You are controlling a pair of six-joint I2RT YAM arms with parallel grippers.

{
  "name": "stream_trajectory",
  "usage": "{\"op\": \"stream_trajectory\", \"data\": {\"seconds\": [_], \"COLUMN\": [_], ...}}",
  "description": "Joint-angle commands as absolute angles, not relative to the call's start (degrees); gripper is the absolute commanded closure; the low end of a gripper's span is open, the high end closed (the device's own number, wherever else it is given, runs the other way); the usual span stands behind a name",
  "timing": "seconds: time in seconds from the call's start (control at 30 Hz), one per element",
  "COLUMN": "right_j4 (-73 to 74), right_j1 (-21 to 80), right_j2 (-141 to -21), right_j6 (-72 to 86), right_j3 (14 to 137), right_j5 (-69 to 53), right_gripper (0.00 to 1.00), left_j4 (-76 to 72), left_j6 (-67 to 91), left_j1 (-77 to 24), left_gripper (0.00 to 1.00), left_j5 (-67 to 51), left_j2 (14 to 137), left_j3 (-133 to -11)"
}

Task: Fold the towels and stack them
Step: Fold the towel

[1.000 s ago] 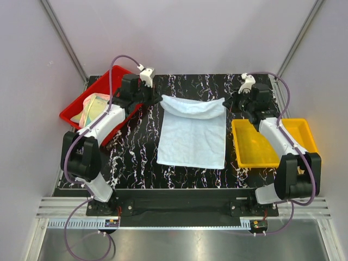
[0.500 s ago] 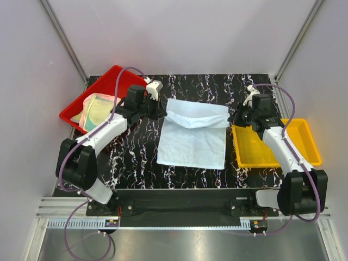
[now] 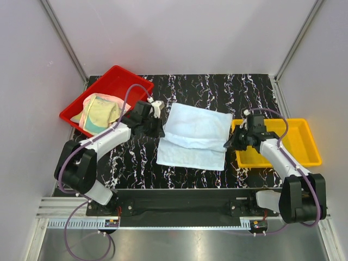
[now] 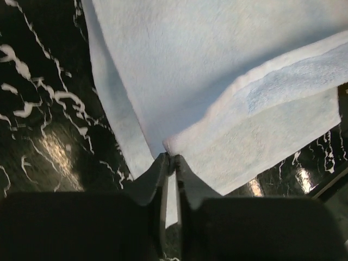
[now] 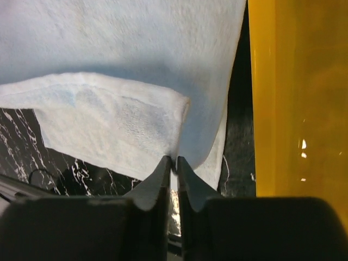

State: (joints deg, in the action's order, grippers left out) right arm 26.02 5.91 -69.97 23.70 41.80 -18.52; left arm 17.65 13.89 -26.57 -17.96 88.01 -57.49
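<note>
A pale blue-white towel [image 3: 197,126] lies in the middle of the black marbled table, its far half drawn over towards the near edge. My left gripper [image 3: 161,129] pinches the folded layer's left corner, seen between the fingertips of the left gripper [image 4: 171,159] above the lower layer. My right gripper [image 3: 228,145] pinches the right corner. In the right wrist view the right gripper [image 5: 174,159] holds the towel [image 5: 119,38] just above the lower layer. Both pairs of jaws are almost together. More towels [image 3: 98,111], yellow-green and pink, lie in the red tray [image 3: 117,73].
The red tray stands at the far left of the table. A yellow tray [image 3: 296,142] sits at the right, close beside my right gripper, its wall [image 5: 299,98] filling the right side of the right wrist view.
Both grippers have come from the far side towards the near edge, carrying the towel's far edge with them and laying it over the near half. The jaws have eased slightly.
</note>
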Motion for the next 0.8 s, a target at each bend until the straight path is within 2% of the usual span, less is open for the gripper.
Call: {"op": "stream_trajectory", "data": {"seconds": [0.0,0.03,0.17,0.37,0.6,0.77], "right_j4": [30.66,30.85,31.29,27.87,26.72,27.86], "right_j1": [6.50,6.68,6.77,6.86,8.09,10.63], "right_j2": [-68.99,-68.65,-66.10,-68.11,-81.18,-89.90], "right_j6": [25.66,26.53,27.95,28.04,24.53,21.19], "right_j3": [39.91,39.73,40.34,43.67,54.22,60.81], "right_j5": [-21.45,-21.71,-19.08,-18.81,-16.44,-14.50], "right_gripper": [0.79,0.77,0.65,0.64,0.62,0.60], "left_j4": [21.60,22.06,23.11,25.22,23.12,23.90], "left_j6": [16.52,16.96,19.06,19.95,21.09,20.92], "left_j1": [-30.14,-31.02,-33.93,-32.96,-28.74,-28.13], "left_gripper": [0.77,0.73,0.69,0.63,0.62,0.63], "left_j5": [-12.14,-10.91,-8.09,-0.70,-10.45,-11.07], "left_j2": [87.36,87.19,86.22,92.17,102.29,105.73], "left_j3": [-57.13,-56.78,-55.90,-63.44,-72.15,-74.00]}}
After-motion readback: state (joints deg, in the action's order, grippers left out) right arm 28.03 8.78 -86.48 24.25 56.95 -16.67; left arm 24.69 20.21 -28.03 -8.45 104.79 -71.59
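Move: The towel's top-layer corners are at my fingertips, about 6 cm above the table. From my left hand, the lower layer's near-left corner lies about 9 cm back and 2 left; the far-left fold corner is about 15 ahead and 5 right. From my right hand, the near-right corner is about 8 back and 1 left, the far-right fold corner 15 ahead and 2 right, and the yellow bin's middle 21 right and 4 ahead. I open both hands further and let go of the top layer's corners while drawing back and down 3 to 4 cm towards the towel's near edge. Then I reverse and reach forward some 8 cm over the towel, fingers open: my left hand sinks a little more, rolling and turning about 10 degrees; my right regains its small drop and drifts slightly left. ##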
